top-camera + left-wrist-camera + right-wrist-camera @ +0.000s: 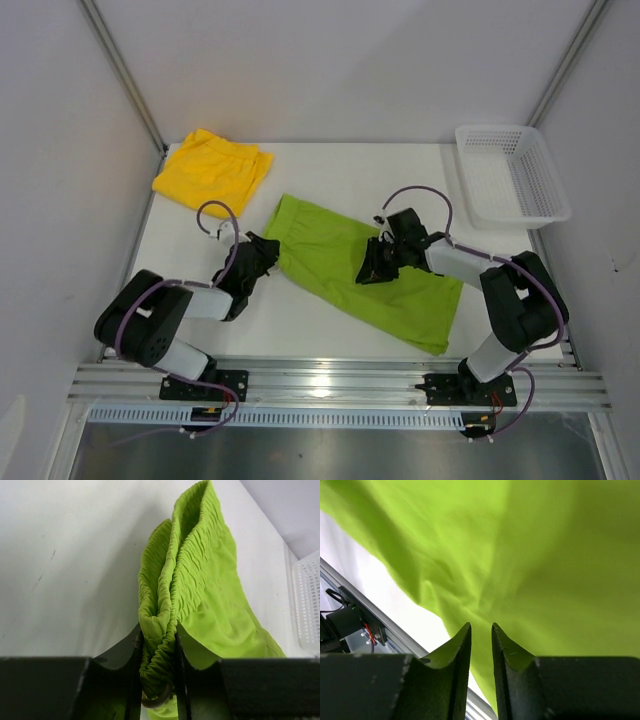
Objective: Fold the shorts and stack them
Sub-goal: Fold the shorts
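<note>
The lime green shorts (pixel 322 248) lie spread slantwise across the middle of the table. My left gripper (pixel 262 256) is at their left end, shut on the bunched elastic waistband (pixel 158 645); the fabric rises between the fingers. My right gripper (pixel 378 263) sits on top of the middle of the same shorts (pixel 530 555). Its fingers stand close together, with the green cloth beyond their tips, not between them. The yellow shorts (pixel 212 170) lie folded at the back left, away from both grippers.
A white mesh basket (pixel 466 168) stands at the back right corner; its wall (pixel 307 605) shows in the left wrist view. White walls close in the table on both sides. The metal rail (pixel 330 380) runs along the near edge.
</note>
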You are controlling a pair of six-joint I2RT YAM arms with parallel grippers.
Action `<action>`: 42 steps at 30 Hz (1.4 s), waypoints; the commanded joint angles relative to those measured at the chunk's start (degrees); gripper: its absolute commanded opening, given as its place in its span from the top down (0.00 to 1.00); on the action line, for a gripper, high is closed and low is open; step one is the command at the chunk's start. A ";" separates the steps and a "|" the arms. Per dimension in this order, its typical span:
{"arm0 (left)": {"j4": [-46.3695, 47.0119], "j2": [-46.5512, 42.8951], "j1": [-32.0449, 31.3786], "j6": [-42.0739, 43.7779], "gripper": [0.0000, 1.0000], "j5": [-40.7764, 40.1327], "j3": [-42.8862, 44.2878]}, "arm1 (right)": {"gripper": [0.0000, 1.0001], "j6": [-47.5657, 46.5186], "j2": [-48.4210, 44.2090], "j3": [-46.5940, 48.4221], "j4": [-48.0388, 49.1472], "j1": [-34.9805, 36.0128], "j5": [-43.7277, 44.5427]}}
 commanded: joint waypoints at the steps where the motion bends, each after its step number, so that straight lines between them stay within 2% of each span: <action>1: -3.81 -6.37 -1.55 6.63 1.00 -6.99 0.15 | 0.75 -2.34 -0.23 -1.54 -4.76 -1.20 -4.17; 3: -5.05 -9.70 -2.86 9.62 1.00 -9.53 0.16 | 0.83 -2.61 1.53 -2.59 -4.59 -1.81 -5.23; 5: -6.28 -12.00 -4.44 13.20 1.00 -11.21 0.51 | 1.00 -2.70 3.64 -2.34 -4.50 -2.51 -6.28; 11: -6.29 -19.38 -8.05 23.15 0.99 -13.32 0.95 | 1.00 -1.56 12.87 1.79 -3.53 -2.61 -10.42; 15: -2.34 -24.22 -10.34 30.09 0.95 -12.36 -1.33 | 1.00 -0.24 17.44 5.75 -4.33 -2.61 -11.20; 19: 2.06 -27.82 -11.83 38.08 0.92 -5.53 -2.39 | 1.00 1.52 21.57 9.26 -4.41 -2.43 -13.31; 24: 4.61 -30.46 -13.41 42.31 0.91 2.22 -3.62 | 1.00 3.80 26.40 12.87 -4.68 -2.61 -16.13; 29: -1.09 -28.71 -16.75 46.79 0.92 6.62 1.56 | 1.00 4.86 28.52 17.17 -5.73 -2.17 -17.01; 32: -3.64 -26.43 -20.35 50.05 0.92 6.27 4.98 | 1.00 5.04 30.36 19.80 -7.04 -1.82 -17.62; 42: -20.96 -15.62 -31.95 61.47 0.92 -2.07 21.95 | 0.97 6.97 33.62 25.44 -7.84 -1.02 -18.68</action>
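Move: Some 25 cm to the right of the left hand and about 8 cm nearer the base lies the middle of the green shorts, 5 cm below; this hand already grips their gathered waistband. Of the neighbours, the folded yellow shorts lie roughly 25 cm ahead and 20 cm left of it, the shorts' far waist corner about 14 cm straight ahead. The right hand, empty, hovers right over the shorts' middle, some 4 cm above. Lifting the gripped waistband about 16 cm, the left hand then swings it some 15 cm right towards the right gripper, drawing back 8 cm, tipping its fingers up and turning clockwise. The right hand shuts its empty fingers, dips 4 cm back and down onto the shorts, then slides low forward and left about 8 cm beneath the raised cloth, wrist tilting. ##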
